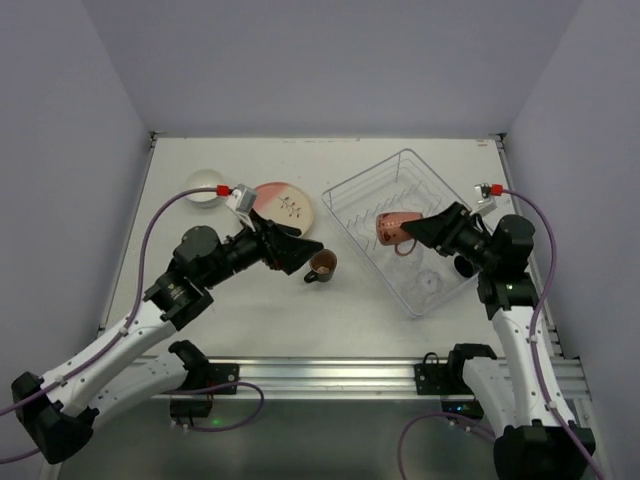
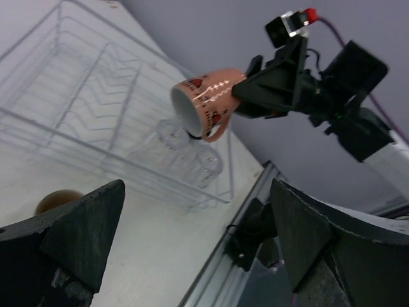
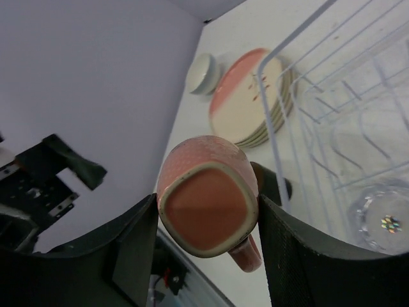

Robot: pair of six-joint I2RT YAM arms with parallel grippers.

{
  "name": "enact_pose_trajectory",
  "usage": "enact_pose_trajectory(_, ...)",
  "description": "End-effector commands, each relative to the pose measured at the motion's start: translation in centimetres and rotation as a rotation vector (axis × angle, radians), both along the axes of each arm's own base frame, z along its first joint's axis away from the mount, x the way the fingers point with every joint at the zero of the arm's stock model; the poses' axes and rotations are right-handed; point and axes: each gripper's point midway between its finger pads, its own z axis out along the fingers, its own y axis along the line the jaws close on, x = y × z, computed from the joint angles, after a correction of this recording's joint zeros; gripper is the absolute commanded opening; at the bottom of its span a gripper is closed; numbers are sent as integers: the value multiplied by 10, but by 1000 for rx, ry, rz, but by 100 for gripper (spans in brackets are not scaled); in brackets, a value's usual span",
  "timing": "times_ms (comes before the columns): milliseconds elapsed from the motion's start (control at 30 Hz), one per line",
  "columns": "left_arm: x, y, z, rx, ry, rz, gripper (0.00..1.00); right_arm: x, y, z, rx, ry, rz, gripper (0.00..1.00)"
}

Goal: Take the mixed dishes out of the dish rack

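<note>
My right gripper [image 1: 418, 229] is shut on the salmon cup [image 1: 392, 228] and holds it on its side above the wire dish rack [image 1: 365, 172]. In the right wrist view the cup's base [image 3: 208, 199] fills the gap between both fingers, handle downward. The left wrist view has the cup [image 2: 208, 105] raised over the rack [image 2: 96, 144]. A clear glass [image 1: 430, 285] lies in the rack's near end. My left gripper [image 1: 298, 250] is open and empty, beside a brown cup [image 1: 322, 266] on the table. The plates [image 1: 285, 205] and a white bowl [image 1: 207, 187] sit on the table to the left.
The rack lies diagonally across the right half of the table, its near corner close to the right arm's base. The metal rail [image 1: 330, 372] runs along the near table edge. Grey walls close in the sides and back.
</note>
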Motion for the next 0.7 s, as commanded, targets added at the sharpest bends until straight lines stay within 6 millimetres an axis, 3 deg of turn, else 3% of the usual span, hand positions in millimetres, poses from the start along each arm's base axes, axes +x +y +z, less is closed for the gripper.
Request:
enact_pose_trajectory(0,-24,-31,49,-254,-73,-226,100,-35,38,60,150,-177,238,0)
enact_pose_trajectory(133,-29,-42,62,-346,-97,-266,100,-48,58,78,216,-239,331,0)
enact_pose_trajectory(367,-37,-67,65,-382,-84,-317,97,-60,75,93,296,-294,442,0)
enact_pose_trajectory(567,-44,-81,67,-431,-60,-366,87,-63,84,95,296,-313,472,0)
enact_pose_trajectory(600,-47,-82,70,-444,-67,-378,79,-64,85,96,298,-320,478,0)
enact_pose_trajectory(667,-45,-87,67,-444,-51,-377,75,-66,87,95,304,-325,487,0)
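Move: The orange mug, already off the rack in the right fingers with its mouth facing left, lies about 22 cm to the right of the left hand, some 7 cm farther out and 4 cm lower. A brown mug stands on the table 11 cm ahead of the left hand, 3 cm right, 25 cm below. From the right hand, the open left gripper is 25 cm left, 5 cm back and 4 cm higher; the rack's middle lies 17 cm ahead, 4 cm right, 20 cm below. The orange mug is carried mouth-first towards the left gripper, the right hand keeping its hold as it goes some 8 cm left, 7 cm up and 6 cm back, swinging about 25 degrees counter-clockwise. The left hand comes to meet it, about 8 cm right, also back and up, turning clockwise and rolling, one finger reaching the mug's mouth as its jaws start to close. ##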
